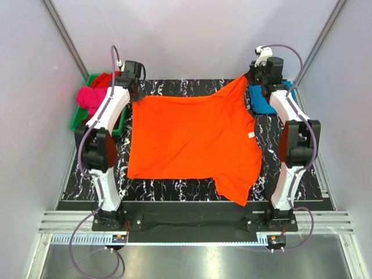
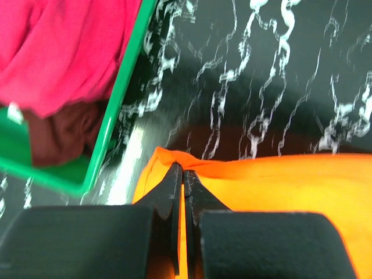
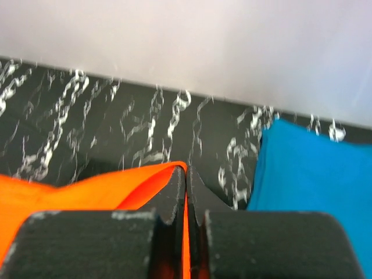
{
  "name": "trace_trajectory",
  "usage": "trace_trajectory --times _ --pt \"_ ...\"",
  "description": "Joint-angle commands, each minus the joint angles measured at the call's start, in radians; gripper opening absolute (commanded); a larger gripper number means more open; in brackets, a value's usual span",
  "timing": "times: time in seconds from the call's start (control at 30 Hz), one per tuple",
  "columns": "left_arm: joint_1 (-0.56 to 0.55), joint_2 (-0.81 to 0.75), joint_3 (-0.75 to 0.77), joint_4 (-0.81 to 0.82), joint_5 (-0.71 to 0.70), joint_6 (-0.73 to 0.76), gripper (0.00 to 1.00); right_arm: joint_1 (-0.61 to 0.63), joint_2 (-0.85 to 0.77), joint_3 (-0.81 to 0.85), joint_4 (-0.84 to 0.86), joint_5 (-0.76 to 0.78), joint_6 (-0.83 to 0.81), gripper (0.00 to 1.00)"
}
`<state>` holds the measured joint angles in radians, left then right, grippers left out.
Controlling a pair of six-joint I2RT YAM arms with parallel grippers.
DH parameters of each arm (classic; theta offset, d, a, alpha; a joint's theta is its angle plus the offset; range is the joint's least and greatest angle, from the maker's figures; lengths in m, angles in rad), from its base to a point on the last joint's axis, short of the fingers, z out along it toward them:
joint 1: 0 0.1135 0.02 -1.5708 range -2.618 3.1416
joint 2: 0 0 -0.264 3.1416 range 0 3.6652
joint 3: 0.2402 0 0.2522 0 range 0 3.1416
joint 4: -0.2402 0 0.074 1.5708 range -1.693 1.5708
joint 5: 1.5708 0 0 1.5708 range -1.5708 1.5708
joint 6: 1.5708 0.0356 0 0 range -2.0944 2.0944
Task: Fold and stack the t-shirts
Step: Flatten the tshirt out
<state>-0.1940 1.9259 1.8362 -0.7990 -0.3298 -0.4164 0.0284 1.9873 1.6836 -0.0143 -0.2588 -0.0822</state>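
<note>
A bright orange t-shirt point(image 1: 192, 139) is spread across the middle of the black marbled table. My left gripper point(image 1: 133, 96) is shut on its far left corner point(image 2: 174, 158), thin orange cloth pinched between the jaws. At the far right, my right gripper point(image 1: 249, 78) is shut on the shirt's other far corner point(image 3: 174, 170), lifted a little off the table. A folded teal-blue t-shirt point(image 1: 264, 102) point(image 3: 308, 174) lies beside the right gripper. The magenta-pink t-shirt point(image 1: 88, 97) point(image 2: 64, 52) and a red one point(image 1: 103, 80) sit bunched in the green tray.
The green plastic tray point(image 1: 78, 119) point(image 2: 113, 110) stands at the table's far left, close to my left arm. Grey walls enclose the table on three sides. The orange shirt's near right sleeve point(image 1: 235, 186) reaches toward the table's front edge.
</note>
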Motion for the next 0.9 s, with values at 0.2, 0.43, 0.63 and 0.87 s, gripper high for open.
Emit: trace_trajectory --times 0.2,0.43,0.63,0.87 --pt "0.06 0.148 0.196 0.178 0.143 0.076 0.0 0.007 0.296 0.364 0.161 -0.057 0.062 0.0" --pt "0.1 0.312 0.403 0.149 0.195 0.082 0.0 -0.004 0.458 0.58 0.169 -0.045 0.14 0.0" --pt "0.119 0.303 0.353 0.213 0.236 0.088 0.0 -0.002 0.466 0.593 0.128 -0.056 0.139 0.0" --pt "0.119 0.282 0.305 0.23 0.37 0.171 0.0 -0.005 0.343 0.44 0.036 -0.013 0.098 0.0"
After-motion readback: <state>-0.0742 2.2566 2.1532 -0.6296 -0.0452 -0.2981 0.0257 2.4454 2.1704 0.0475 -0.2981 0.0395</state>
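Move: Each gripper holds an upper corner of the orange t-shirt over the table; the table's far edge is about 25 cm ahead of the left hand and 17 below. The green bin's middle is some 12 cm to its left, 2 ahead. From the right hand the far edge is about 14 cm ahead and 20 below, the folded blue cloth roughly 9 cm right and 5 ahead. Both hands, grips kept, draw the t-shirt about 11 cm forward towards the far edge, then sink slightly. ##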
